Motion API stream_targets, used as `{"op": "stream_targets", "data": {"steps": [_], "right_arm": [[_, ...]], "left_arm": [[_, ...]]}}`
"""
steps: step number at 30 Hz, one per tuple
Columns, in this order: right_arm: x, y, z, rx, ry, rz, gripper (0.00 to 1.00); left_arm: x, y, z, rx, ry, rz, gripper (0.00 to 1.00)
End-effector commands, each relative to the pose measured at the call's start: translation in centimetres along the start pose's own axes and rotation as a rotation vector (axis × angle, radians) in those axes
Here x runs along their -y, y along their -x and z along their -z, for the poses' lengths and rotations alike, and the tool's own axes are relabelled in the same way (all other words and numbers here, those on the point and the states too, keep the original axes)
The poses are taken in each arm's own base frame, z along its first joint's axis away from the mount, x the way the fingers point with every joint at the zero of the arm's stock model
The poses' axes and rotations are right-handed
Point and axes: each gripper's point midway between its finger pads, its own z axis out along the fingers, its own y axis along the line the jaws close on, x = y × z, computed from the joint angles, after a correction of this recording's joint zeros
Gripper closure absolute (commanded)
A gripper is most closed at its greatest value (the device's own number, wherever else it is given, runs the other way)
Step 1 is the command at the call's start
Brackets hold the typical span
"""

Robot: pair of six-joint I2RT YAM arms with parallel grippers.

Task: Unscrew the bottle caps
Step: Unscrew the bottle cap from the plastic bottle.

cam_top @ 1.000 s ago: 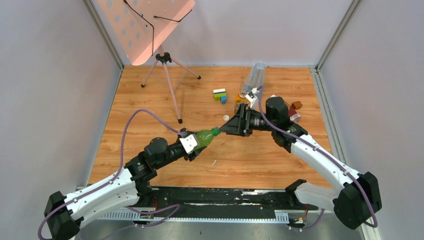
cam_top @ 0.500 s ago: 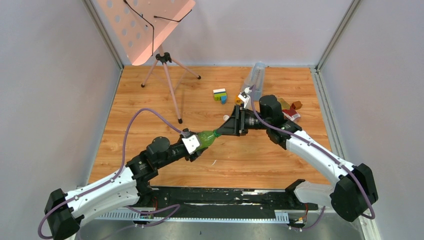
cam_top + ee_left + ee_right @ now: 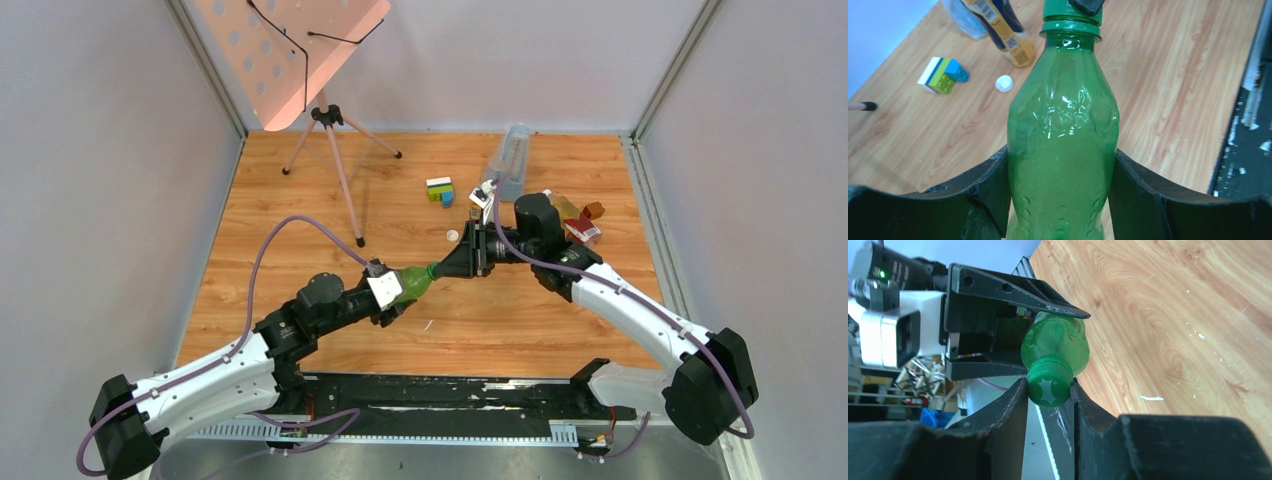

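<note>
A green bottle (image 3: 412,282) (image 3: 1063,125) lies nearly level above the table, and my left gripper (image 3: 393,290) (image 3: 1063,165) is shut on its body. The green cap (image 3: 433,270) (image 3: 1049,385) (image 3: 1064,7) sits on the bottle's neck. My right gripper (image 3: 441,268) (image 3: 1048,385) is shut on this cap, one finger pressed to each side. A loose white cap (image 3: 452,236) (image 3: 1004,83) rests on the wood. An amber bottle with a yellow label (image 3: 1010,32) lies beyond it. Behind my right wrist lies an amber bottle with a red label (image 3: 583,230), partly hidden.
A tall clear bluish container (image 3: 510,155) lies at the back. Multicoloured toy bricks (image 3: 440,190) (image 3: 942,75) sit left of it. A tripod stand (image 3: 335,160) with a pink perforated board stands at the back left. A black rail (image 3: 440,400) runs along the near edge.
My right gripper moved left onto the bottle's neck and closed on the green cap. The left arm, still holding the bottle, shifted slightly.
</note>
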Motion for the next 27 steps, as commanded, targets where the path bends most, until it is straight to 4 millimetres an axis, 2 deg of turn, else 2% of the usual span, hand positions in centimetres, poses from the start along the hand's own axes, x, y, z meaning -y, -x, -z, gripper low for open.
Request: {"op": "stream_targets", "data": {"steps": [1, 2, 3, 4, 5, 6, 10, 14, 15, 18, 21, 24, 27], "right_arm": [[-1.2, -0.1, 0.3, 0.027, 0.091, 0.282, 1.00], [-1.4, -0.1, 0.4, 0.034, 0.112, 0.324, 1.00], [-1.6, -0.2, 0.5, 0.037, 0.127, 0.357, 1.00], [-1.7, -0.3, 0.6, 0.040, 0.139, 0.387, 1.00], [-1.8, -0.5, 0.8, 0.043, 0.153, 0.422, 1.00], [-2.0, -0.8, 1.0, 0.044, 0.170, 0.458, 1.00], [-1.9, -1.8, 1.6, 0.067, 0.196, 0.595, 1.00], [-1.7, -1.6, 2.0, 0.098, 0.166, 0.637, 1.00], [-1.8, -1.4, 2.1, 0.107, 0.159, 0.639, 0.97], [-1.4, -0.1, 2.4, 0.155, 0.074, 0.569, 0.68], [-0.5, 1.4, 3.1, 0.217, -0.059, 0.372, 0.35], [-1.3, 1.8, 3.8, 0.258, -0.067, 0.262, 0.24], [-2.6, 2.2, 4.2, 0.286, -0.040, 0.173, 0.22]], "left_arm": [[1.4, 3.8, 0.4, 0.083, -0.106, 0.085, 1.00], [1.3, 3.9, 0.6, 0.092, -0.115, 0.098, 1.00], [2.2, 4.2, 0.8, 0.102, -0.174, 0.129, 1.00], [1.8, 4.2, 0.9, 0.104, -0.176, 0.150, 1.00], [2.6, 4.7, 1.2, 0.115, -0.238, 0.181, 1.00], [2.2, 4.7, 1.3, 0.112, -0.242, 0.203, 1.00], [3.0, 6.1, 1.6, 0.126, -0.346, 0.270, 1.00], [4.1, 6.9, 1.8, 0.107, -0.465, 0.312, 1.00], [4.2, 6.9, 1.5, 0.097, -0.478, 0.318, 1.00], [4.0, 6.8, 1.3, 0.065, -0.477, 0.333, 1.00], [3.1, 5.8, 1.1, 0.048, -0.405, 0.310, 0.99], [1.1, 4.5, 0.9, 0.047, -0.255, 0.272, 0.99], [-0.2, 3.5, 1.0, 0.068, -0.150, 0.253, 1.00]]}}
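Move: My right fingers are already closed on the green bottle's cap, at its hand point. From my left hand, which holds the bottle's body, the cap is about 4 cm ahead, 8 cm right and 4 cm above. From my right hand, the loose white cap lies some 14 cm ahead, 2 cm right and 20 cm below; the orange bottle stands about 15 cm ahead, 8 cm right, its middle 12 cm lower. I twist the cap against the bottle: my right hand keeps its pinch and rolls about 30 degrees counter-clockwise, looking along its fingers at the cap, while my left rolls the bottle the opposite way about the bottle's axis. Both hands draw back 3 to 4 cm and rise slightly. Then my right fingers open wide, letting go, and that hand comes forward and edges right off the cap, starting to roll back; my left keeps its hold, lifting on and easing forward. ##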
